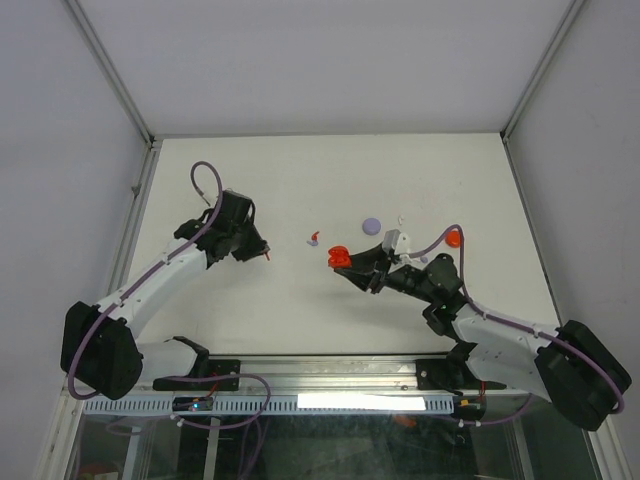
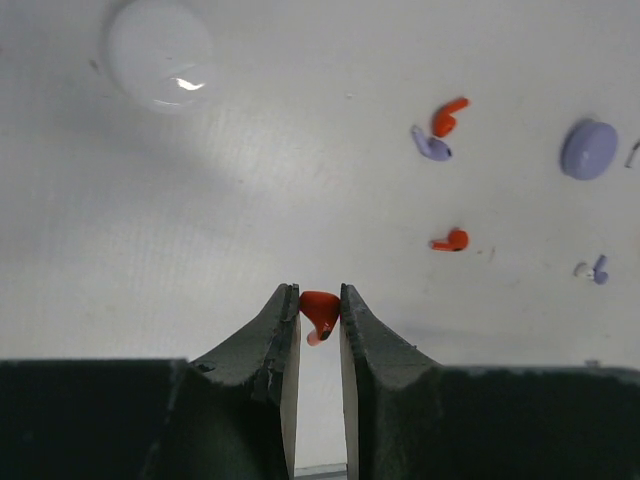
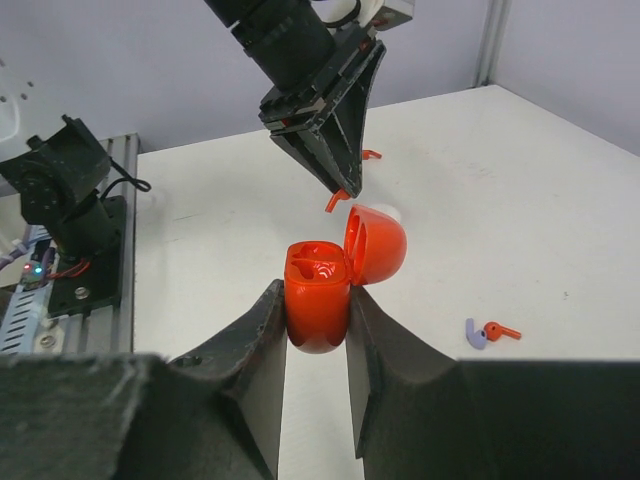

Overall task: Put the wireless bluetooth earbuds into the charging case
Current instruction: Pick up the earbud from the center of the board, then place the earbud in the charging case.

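My left gripper is shut on a small red earbud, pinched at the fingertips with its stem pointing down. From above, this gripper hangs over the table left of centre. My right gripper is shut on the red charging case, held upright with its lid hinged open and both wells showing. The left gripper's fingertips hang beyond and lower than the case, apart from it. In the top view the case sits right of centre.
A red earbud and a purple earbud lie together, with another red one nearby. Also on the table are a white puck, a purple puck and a red puck. Walls enclose the table.
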Robot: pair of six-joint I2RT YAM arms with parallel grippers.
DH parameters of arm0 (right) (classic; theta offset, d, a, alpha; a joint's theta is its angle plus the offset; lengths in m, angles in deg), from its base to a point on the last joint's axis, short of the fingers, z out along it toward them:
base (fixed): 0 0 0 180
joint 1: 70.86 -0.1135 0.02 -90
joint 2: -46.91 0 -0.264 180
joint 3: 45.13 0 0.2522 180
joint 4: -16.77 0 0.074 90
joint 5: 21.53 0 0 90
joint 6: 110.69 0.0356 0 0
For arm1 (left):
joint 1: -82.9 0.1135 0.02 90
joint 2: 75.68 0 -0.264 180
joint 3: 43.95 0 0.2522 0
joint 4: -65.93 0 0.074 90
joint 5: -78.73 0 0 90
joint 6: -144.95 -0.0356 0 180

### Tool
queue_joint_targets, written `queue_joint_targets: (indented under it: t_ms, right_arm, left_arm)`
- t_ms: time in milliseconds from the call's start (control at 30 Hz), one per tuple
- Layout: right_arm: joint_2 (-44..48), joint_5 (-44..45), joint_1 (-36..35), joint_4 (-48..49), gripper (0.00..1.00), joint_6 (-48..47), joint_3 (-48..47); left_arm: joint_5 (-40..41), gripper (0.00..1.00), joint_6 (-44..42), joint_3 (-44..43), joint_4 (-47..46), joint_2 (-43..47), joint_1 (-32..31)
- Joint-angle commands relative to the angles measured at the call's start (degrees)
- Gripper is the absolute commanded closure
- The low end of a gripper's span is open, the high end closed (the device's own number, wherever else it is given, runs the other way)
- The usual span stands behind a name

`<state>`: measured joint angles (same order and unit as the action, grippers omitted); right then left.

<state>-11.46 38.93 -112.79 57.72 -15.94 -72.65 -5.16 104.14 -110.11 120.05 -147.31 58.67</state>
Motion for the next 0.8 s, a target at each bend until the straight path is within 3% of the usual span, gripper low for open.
queue_joint_targets:
  t_ms: [0,200,500,767]
  right_arm:
    - [-0.7,6.3,-0.5,6.6,1.0,-3.6,-2.3]
    - [-1.2,10.5,-0.5,10.3,1.0,-5.2,-1.2]
    - [-3.5,10.0,-0.5,20.3,1.0,-10.1,0.9]
    - [-4.3,10.3,-0.6,22.5,1.0,-10.9,0.7]
  left_arm:
    - [2.5,0.88,5.9,-4.1,-6.2,1.1,-5.0]
    - [4.7,0.89,6.9,-7.2,-9.2,1.2,-9.8]
    - [10.1,0.9,7.2,-11.6,-14.6,2.4,-20.4]
    - [14.0,0.89,6.9,-11.2,-19.6,6.2,-25.4]
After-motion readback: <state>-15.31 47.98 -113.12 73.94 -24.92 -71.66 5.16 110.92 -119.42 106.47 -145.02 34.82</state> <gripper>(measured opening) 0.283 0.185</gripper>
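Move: The open red case in the right hand lies about 18 cm to the left hand's right, 6 cm back and 9 cm above it. On the board some 10 cm below, the purple-and-red earbud pair sits about 12 cm right and 9 cm ahead, the loose red earbud 17 cm right and 3 cm ahead. For the right hand, the held earbud is 18 cm left, 6 cm ahead and 9 cm lower. Rightward and up in one steady sweep, the left hand carries the pinched red earbud roughly 13 cm across and 12 cm higher towards the open case, its steeply downward fingers tilting up and swinging to the right, nearly 30 degrees in all. The right hand keeps its grip on the case, lifting it about 4 cm and moving it 3 cm forward as the wrist rolls and turns clockwise. ##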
